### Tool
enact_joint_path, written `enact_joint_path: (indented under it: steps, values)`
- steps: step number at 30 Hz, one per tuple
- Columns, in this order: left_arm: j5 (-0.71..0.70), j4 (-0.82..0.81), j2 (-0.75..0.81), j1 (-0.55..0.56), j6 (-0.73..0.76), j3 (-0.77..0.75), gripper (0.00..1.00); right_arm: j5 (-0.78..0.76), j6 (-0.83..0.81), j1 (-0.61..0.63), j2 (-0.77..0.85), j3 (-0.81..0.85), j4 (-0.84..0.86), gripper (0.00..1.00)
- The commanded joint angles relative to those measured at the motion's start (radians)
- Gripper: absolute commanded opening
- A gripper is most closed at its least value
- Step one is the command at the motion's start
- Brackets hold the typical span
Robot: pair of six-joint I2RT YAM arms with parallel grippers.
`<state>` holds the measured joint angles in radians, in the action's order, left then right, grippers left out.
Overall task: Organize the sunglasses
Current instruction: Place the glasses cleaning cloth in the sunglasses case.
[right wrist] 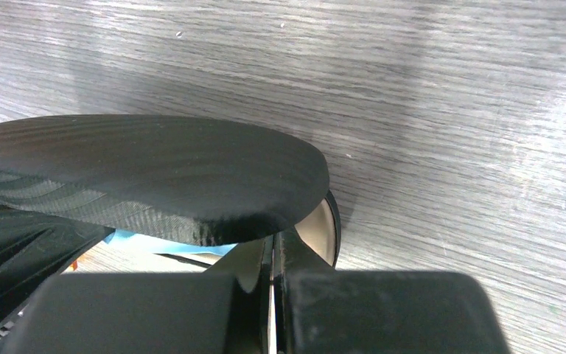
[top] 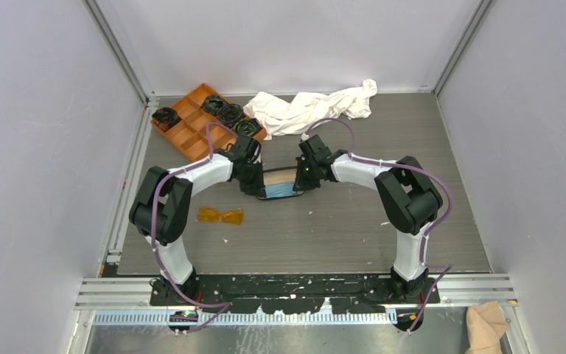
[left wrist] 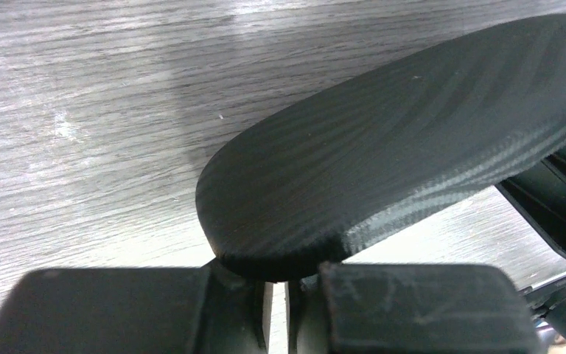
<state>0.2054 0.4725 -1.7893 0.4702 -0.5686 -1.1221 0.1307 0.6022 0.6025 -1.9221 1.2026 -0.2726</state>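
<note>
The sunglasses [top: 219, 215], amber with orange lenses, lie flat on the table left of centre, apart from both grippers. The black case [top: 280, 183] sits mid-table with its lid raised and a light blue cloth [top: 280, 192] inside. My left gripper [top: 255, 186] is at its left end. In the left wrist view the lid [left wrist: 398, 140] ends right at the left gripper [left wrist: 278, 280], whose jaws show only a narrow slit. My right gripper [top: 304, 180] is at the right end. It [right wrist: 273, 247] is pinched shut at the rim under the lid [right wrist: 147, 169], beside the beige lining [right wrist: 324, 225].
An orange divided tray [top: 191, 125] holding dark items stands at the back left. A crumpled white cloth [top: 309, 109] lies at the back centre. A beige cloth [top: 486, 324] lies off the table at the near right. Walls close in both sides.
</note>
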Motion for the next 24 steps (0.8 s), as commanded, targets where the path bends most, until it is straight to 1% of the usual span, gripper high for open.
enact_joint_path:
  steps: [1, 10, 17, 18, 20, 24]
  values:
    - [-0.037, 0.057, -0.011, 0.021, 0.021, -0.03, 0.14, -0.113, -0.054, -0.003, 0.023, -0.007, -0.084, 0.0]
    - [-0.065, 0.081, 0.036, 0.025, 0.017, -0.027, 0.25, -0.128, -0.059, 0.006, 0.023, -0.012, -0.081, 0.0]
    - [-0.126, 0.079, 0.096, 0.025, -0.006, 0.011, 0.25, -0.128, -0.059, 0.012, 0.016, -0.012, -0.079, 0.0]
    - [-0.132, 0.081, 0.101, 0.025, -0.007, 0.014, 0.25, -0.156, -0.059, 0.013, 0.016, -0.014, -0.079, 0.0]
    - [-0.142, 0.084, 0.106, 0.025, -0.006, 0.016, 0.26, -0.161, -0.059, 0.013, 0.015, -0.015, -0.079, 0.0]
    - [-0.156, 0.097, 0.104, 0.024, -0.001, 0.014, 0.36, -0.163, -0.058, 0.015, 0.019, -0.019, -0.077, 0.0]
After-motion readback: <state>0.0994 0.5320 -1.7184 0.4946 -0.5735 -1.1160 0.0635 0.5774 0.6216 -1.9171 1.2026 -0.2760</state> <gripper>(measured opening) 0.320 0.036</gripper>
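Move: My shut left fingers are at the left end of the light-blue cleaning cloth, whose middle lies about 5 cm to the right, level fore-and-aft, and a centimetre lower. The open sunglasses case under it is centred some 5 cm right and 3 cm ahead. The orange bow lies around 11 cm left and 6 cm back, the wooden box roughly 15 cm left and 20 cm ahead. From my right hand the cloth's middle is about 4 cm left. I open my left fingers about a quarter of their range, letting go of the cloth's left end over the case; then the left hand eases up and to the left, barely 2 cm in all, away from the cloth. My right hand stays at the cloth's right end with its fingers still shut, tilting only a few degrees. ##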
